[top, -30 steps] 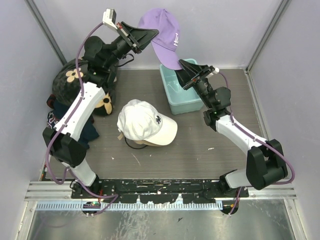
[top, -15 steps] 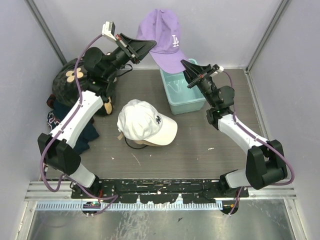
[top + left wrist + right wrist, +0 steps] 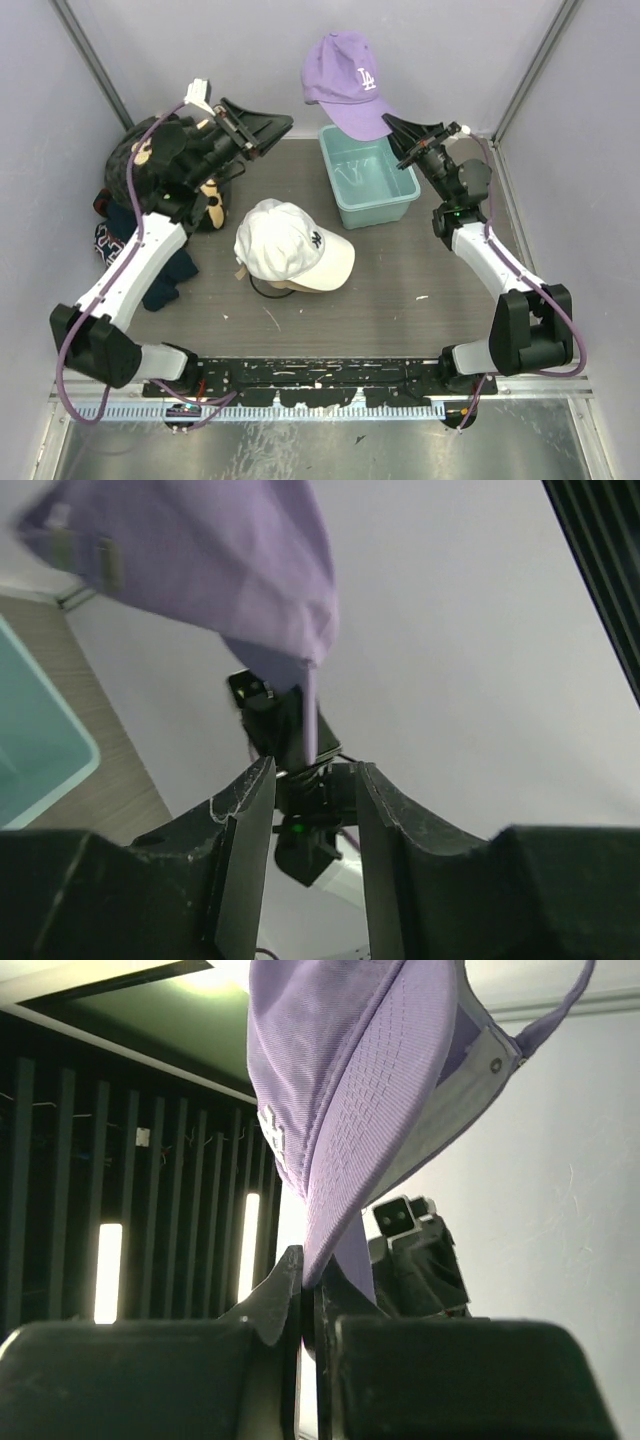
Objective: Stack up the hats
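Note:
The purple hat [image 3: 345, 80] hangs in the air above the back of the table, and my right gripper [image 3: 393, 123] is shut on the tip of its brim. The right wrist view shows the purple hat [image 3: 360, 1090] rising from my right gripper [image 3: 310, 1282], its jaws pinched on the brim. My left gripper [image 3: 284, 122] stands open a little to the hat's left, apart from it and holding nothing. Its wrist view has the left gripper [image 3: 312, 785] empty, with the purple hat [image 3: 220, 560] ahead. A white hat [image 3: 290, 245] lies mid-table on a tan hat [image 3: 290, 289].
A teal bin [image 3: 395, 205] stands below the hanging hat at the back right. Black fabric with tan flowers [image 3: 150, 160] and dark navy clothing [image 3: 150, 275] are heaped by the left wall. Grey walls close in the table on three sides.
My left gripper opened, let go of the purple hat and drew back to the left. My right gripper shut on the brim, and the hat shifted to the right.

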Robot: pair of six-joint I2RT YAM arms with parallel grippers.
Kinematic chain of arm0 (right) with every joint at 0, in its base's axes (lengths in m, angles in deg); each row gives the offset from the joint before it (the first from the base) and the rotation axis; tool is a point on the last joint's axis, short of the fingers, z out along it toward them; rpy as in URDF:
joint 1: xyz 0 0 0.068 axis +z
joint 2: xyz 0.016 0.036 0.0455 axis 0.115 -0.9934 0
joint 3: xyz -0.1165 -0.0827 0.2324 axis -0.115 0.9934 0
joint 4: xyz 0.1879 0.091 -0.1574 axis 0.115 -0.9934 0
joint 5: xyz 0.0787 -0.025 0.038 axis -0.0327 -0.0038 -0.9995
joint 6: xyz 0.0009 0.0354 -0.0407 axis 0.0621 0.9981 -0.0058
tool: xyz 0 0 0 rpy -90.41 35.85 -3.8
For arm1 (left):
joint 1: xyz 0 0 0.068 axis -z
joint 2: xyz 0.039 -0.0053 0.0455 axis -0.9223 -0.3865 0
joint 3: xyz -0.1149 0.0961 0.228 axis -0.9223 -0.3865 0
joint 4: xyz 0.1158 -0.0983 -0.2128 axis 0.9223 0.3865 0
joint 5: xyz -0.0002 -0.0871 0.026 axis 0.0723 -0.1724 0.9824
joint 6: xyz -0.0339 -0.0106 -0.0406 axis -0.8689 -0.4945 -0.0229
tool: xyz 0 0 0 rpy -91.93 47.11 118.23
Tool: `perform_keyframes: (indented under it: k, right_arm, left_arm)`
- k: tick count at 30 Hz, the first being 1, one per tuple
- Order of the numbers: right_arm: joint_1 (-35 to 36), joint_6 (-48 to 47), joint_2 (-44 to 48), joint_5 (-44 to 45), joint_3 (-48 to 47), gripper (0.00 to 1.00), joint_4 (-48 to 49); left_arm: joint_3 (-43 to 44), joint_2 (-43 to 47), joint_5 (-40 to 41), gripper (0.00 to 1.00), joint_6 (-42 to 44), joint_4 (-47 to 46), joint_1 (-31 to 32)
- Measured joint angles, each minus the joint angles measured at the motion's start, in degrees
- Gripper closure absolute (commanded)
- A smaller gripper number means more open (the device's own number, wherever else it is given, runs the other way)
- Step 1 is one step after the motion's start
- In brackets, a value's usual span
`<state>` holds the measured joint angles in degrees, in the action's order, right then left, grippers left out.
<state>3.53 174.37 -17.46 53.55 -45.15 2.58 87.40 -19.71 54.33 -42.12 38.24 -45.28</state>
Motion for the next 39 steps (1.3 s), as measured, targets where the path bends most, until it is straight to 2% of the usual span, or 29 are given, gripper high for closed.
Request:
perform_keyframes:
  k: [5,12,17,21,25,32,39]
  right_arm:
    - [-3.17,-1.81,0.04,-4.72,-4.39,0.99,-4.15]
    - [-3.87,-8.39,-2.12,-15.89,-17.44,0.99,-12.57]
    - [-3.87,-14.58,-4.59,-22.82,-26.18,0.99,-20.00]
    - [-3.87,-17.57,-5.03,-25.05,-28.44,0.99,-24.02]
    - [-3.87,-18.43,-5.33,-26.01,-28.61,0.99,-25.66]
    - [-3.87,-19.61,-5.77,-26.45,-29.46,0.99,-29.07]
    - [-3.87,-21.55,-6.51,-26.53,-33.11,0.99,-32.33]
  left_arm:
    - [-7.48,7.65,-0.59,0.40,2.64,6.95,-7.06]
    - [-13.75,14.14,-4.83,0.37,8.02,23.04,-18.14]
    - [-19.10,17.73,-5.70,0.38,14.67,39.43,-19.37]
    - [-20.70,18.16,-6.32,0.37,20.26,49.99,-20.26]
    - [-22.32,17.79,-6.78,0.32,24.90,56.89,-24.50]
    - [-23.96,14.73,-9.70,0.33,31.47,60.61,-32.79]
    - [-30.36,12.94,-15.76,0.34,31.63,57.70,-33.59]
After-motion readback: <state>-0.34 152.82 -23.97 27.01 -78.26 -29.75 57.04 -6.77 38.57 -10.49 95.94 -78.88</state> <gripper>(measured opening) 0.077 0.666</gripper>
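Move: My left hand is free. The stacked white hat lies about 31 cm below it, 7 cm nearer me and roughly 2 cm to its left; the dark cushion is some 14 cm ahead of that hand and 32 cm left, down on the table. From my right hand, the white hat is about 9 cm back, 18 cm left and 28 cm below. The purple hat, already held there by its brim, lies around 8 cm ahead and 8 cm left; the empty tub stands about 15 cm ahead, in line sideways. I sweep my empty left hand down about 32 cm, out some 18 cm to my left and a little back, towards the strap side of the white hat, tipping the fingers down and rolling the wrist as they open wider. My right hand keeps its pinch on the purple brim, rises about 6 cm with a slight shift left, and rolls its left side down some 25 degrees. ##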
